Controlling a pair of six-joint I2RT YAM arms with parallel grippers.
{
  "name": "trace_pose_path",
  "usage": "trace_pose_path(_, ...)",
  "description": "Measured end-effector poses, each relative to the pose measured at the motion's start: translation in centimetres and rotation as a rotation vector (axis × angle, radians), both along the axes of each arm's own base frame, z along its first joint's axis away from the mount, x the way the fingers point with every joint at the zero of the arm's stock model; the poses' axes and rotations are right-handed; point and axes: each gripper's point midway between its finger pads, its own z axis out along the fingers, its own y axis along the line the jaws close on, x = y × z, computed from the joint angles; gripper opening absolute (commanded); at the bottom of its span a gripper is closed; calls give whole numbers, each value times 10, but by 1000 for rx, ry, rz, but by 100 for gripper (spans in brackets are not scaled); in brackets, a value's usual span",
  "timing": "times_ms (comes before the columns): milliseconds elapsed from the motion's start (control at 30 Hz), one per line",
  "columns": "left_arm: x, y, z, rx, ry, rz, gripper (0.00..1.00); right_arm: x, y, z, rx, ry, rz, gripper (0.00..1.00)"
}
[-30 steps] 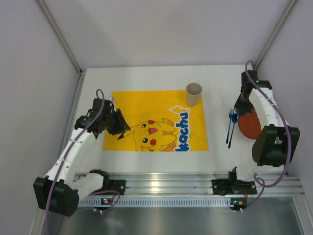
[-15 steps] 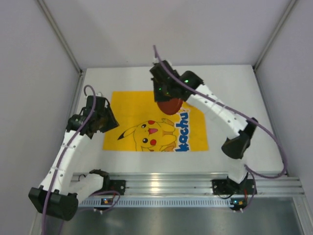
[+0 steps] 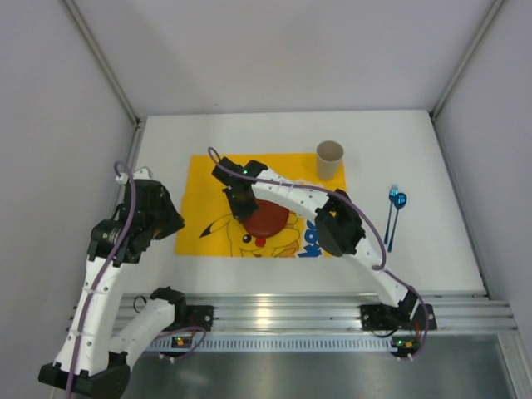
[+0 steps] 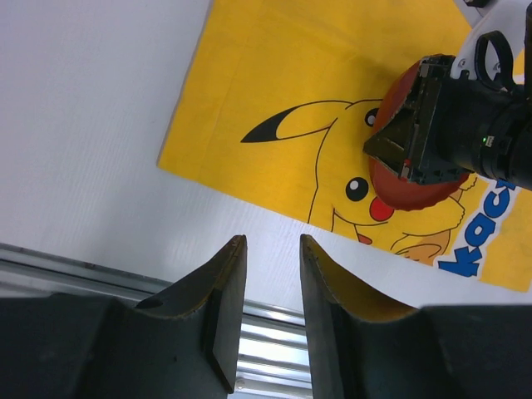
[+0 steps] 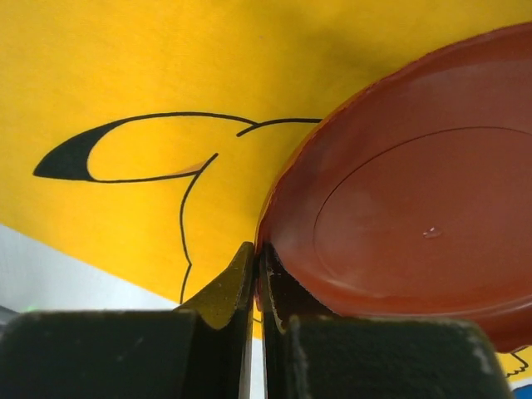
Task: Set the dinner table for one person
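A round red plate (image 3: 268, 219) (image 5: 399, 216) is over the middle of the yellow Pikachu mat (image 3: 208, 179) (image 4: 266, 75), which lies on the white dinner table (image 3: 416, 150). My right gripper (image 3: 241, 202) (image 5: 256, 248) is shut on the plate's left rim. The plate looks tilted, and I cannot tell whether it touches the mat. Left of the mat and nearer the front edge, my left gripper (image 3: 162, 220) (image 4: 272, 238) is open with nothing between its fingers. The left wrist view also shows the plate (image 4: 416, 189) under the right gripper.
A beige cup (image 3: 329, 160) stands upright at the mat's far right corner. A blue fork and spoon (image 3: 392, 216) lie side by side on the table right of the mat. A metal rail (image 3: 274, 312) runs along the near edge.
The right arm carried the red plate from the table's right side, past the cup, to the mat's middle. The left arm moved up and to the left.
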Motion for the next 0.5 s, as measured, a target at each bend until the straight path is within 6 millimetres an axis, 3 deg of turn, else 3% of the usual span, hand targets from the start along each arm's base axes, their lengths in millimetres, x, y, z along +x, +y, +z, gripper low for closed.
trace_pose_path(133,-6,2,1,4,7,3,38,3,9,5,45,0,2,3)
trace_pose_path(200,-10,3,2,4,5,3,38,7,14,7,75,-6,-1,25)
trace_pose_path(267,-12,4,3,4,5,4,38,12,22,7,112,-8,-5,68)
trace_pose_path(367,-12,3,5,1,1,4,38,19,27,4,144,-9,1,86)
trace_pose_path(500,-9,2,3,0,16,3,38,28,17,0,136,-13,-13,89)
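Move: The plate lies on the yellow mat with its left rim pinched in the right fingers, its middle about 8 cm to that hand's right, 1 cm farther out and 1 cm lower. From the same hand, the mat's middle is some 7 cm right and 4 cm forward, and the cup 25 cm right and 15 cm forward. From the left hand, the plate is roughly 10 cm forward, 21 cm right and 19 cm below. The plate's left rim is let go by the right hand, which first eases left and a little forward, then swings back right while still edging forward, about 3 cm forward and 2 cm left in all. The fingers go from shut to nearly wide open around the rim, staying low over the mat, as the wrist rolls some 8 degrees, left side rising. ##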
